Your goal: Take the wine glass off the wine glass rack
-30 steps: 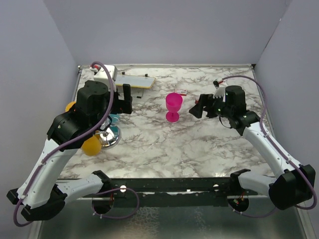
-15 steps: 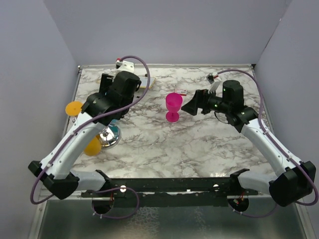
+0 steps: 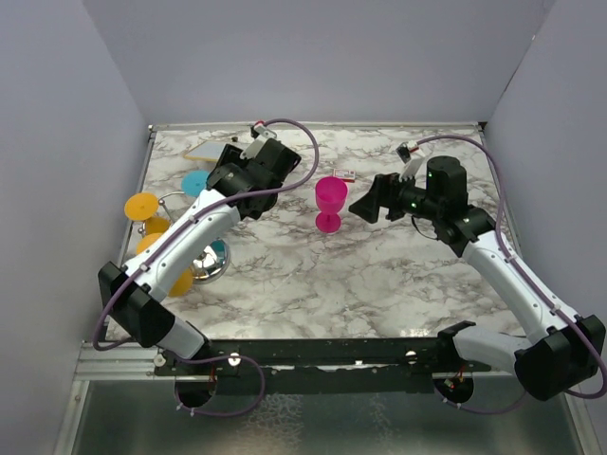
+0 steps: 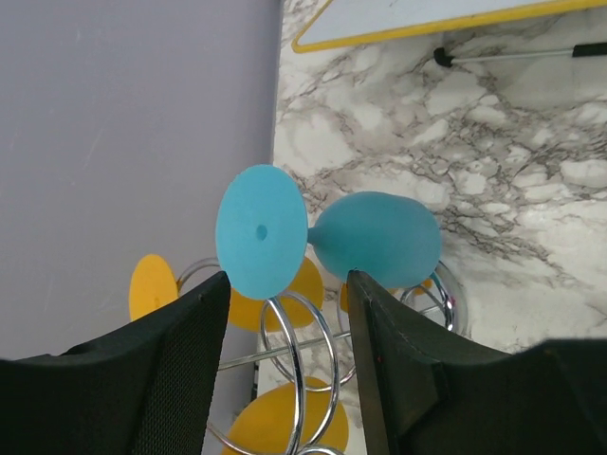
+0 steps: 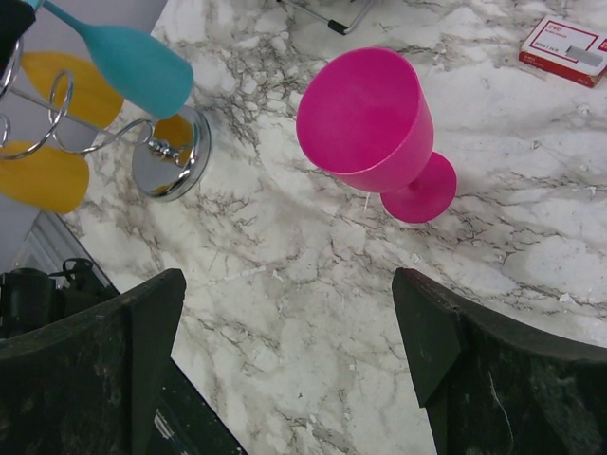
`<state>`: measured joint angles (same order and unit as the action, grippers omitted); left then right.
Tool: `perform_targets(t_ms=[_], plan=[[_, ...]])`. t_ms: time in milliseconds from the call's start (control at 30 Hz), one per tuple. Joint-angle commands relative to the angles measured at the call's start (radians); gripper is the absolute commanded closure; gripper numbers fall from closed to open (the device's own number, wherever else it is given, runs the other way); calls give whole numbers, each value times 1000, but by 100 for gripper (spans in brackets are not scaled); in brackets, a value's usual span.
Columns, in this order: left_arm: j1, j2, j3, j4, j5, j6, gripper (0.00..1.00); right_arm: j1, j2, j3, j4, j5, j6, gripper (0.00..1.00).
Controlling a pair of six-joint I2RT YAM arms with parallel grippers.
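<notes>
The wine glass rack is a chrome stand of wire loops on a round mirror base, at the table's left. A teal wine glass hangs on it by its stem, foot disc to the left; it also shows in the top view. Yellow glasses hang on other arms. My left gripper is open, its fingertips just short of the teal stem, one on either side. My right gripper is open and empty, beside an upright pink glass.
A yellow-edged flat board lies at the back left by the wall. A small red box lies behind the pink glass. The left wall stands close behind the rack. The left arm stretches across the left half of the table.
My left arm has come down and turned, uncovering the rack; its gripper now faces the teal glass. My right gripper has shifted slightly towards the pink glass.
</notes>
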<state>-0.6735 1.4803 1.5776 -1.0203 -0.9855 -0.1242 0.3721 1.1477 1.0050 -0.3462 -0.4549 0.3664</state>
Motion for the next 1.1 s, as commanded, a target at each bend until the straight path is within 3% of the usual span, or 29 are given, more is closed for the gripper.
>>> perform_targets(t_ms=[0, 700, 1067], plan=[[42, 23, -54, 25, -53, 17, 47, 1, -20, -12, -5, 32, -34, 8], [86, 83, -73, 70, -68, 40, 65, 1, -17, -46, 22, 36, -34, 7], [104, 112, -64, 77, -70, 47, 68, 1, -24, -47, 23, 34, -29, 7]])
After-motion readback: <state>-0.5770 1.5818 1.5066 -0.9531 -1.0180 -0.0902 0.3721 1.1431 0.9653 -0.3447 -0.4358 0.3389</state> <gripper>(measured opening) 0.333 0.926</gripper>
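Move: The foot of the blue wine glass, hanging in the rack, lies about 5 cm to the left of the left gripper, 1 cm ahead and some 4 cm below; its bowl hangs lower. The yellow glass's foot is about 10 cm farther left of that blue foot and 5 cm nearer the base. The standing pink glass is some 22 cm right of the left gripper, 5 cm ahead and 20 cm below. From the right gripper, the blue foot lies roughly 34 cm left, 4 cm ahead, about level in height. Bring the left gripper down about 4 cm, most of it early, while easing it some 2.5 cm left and 2 cm forward to the foot and stem of the blue glass. Keep narrowing the fingers from half open to about a third, bringing the tips close to the foot without a sure touch. ##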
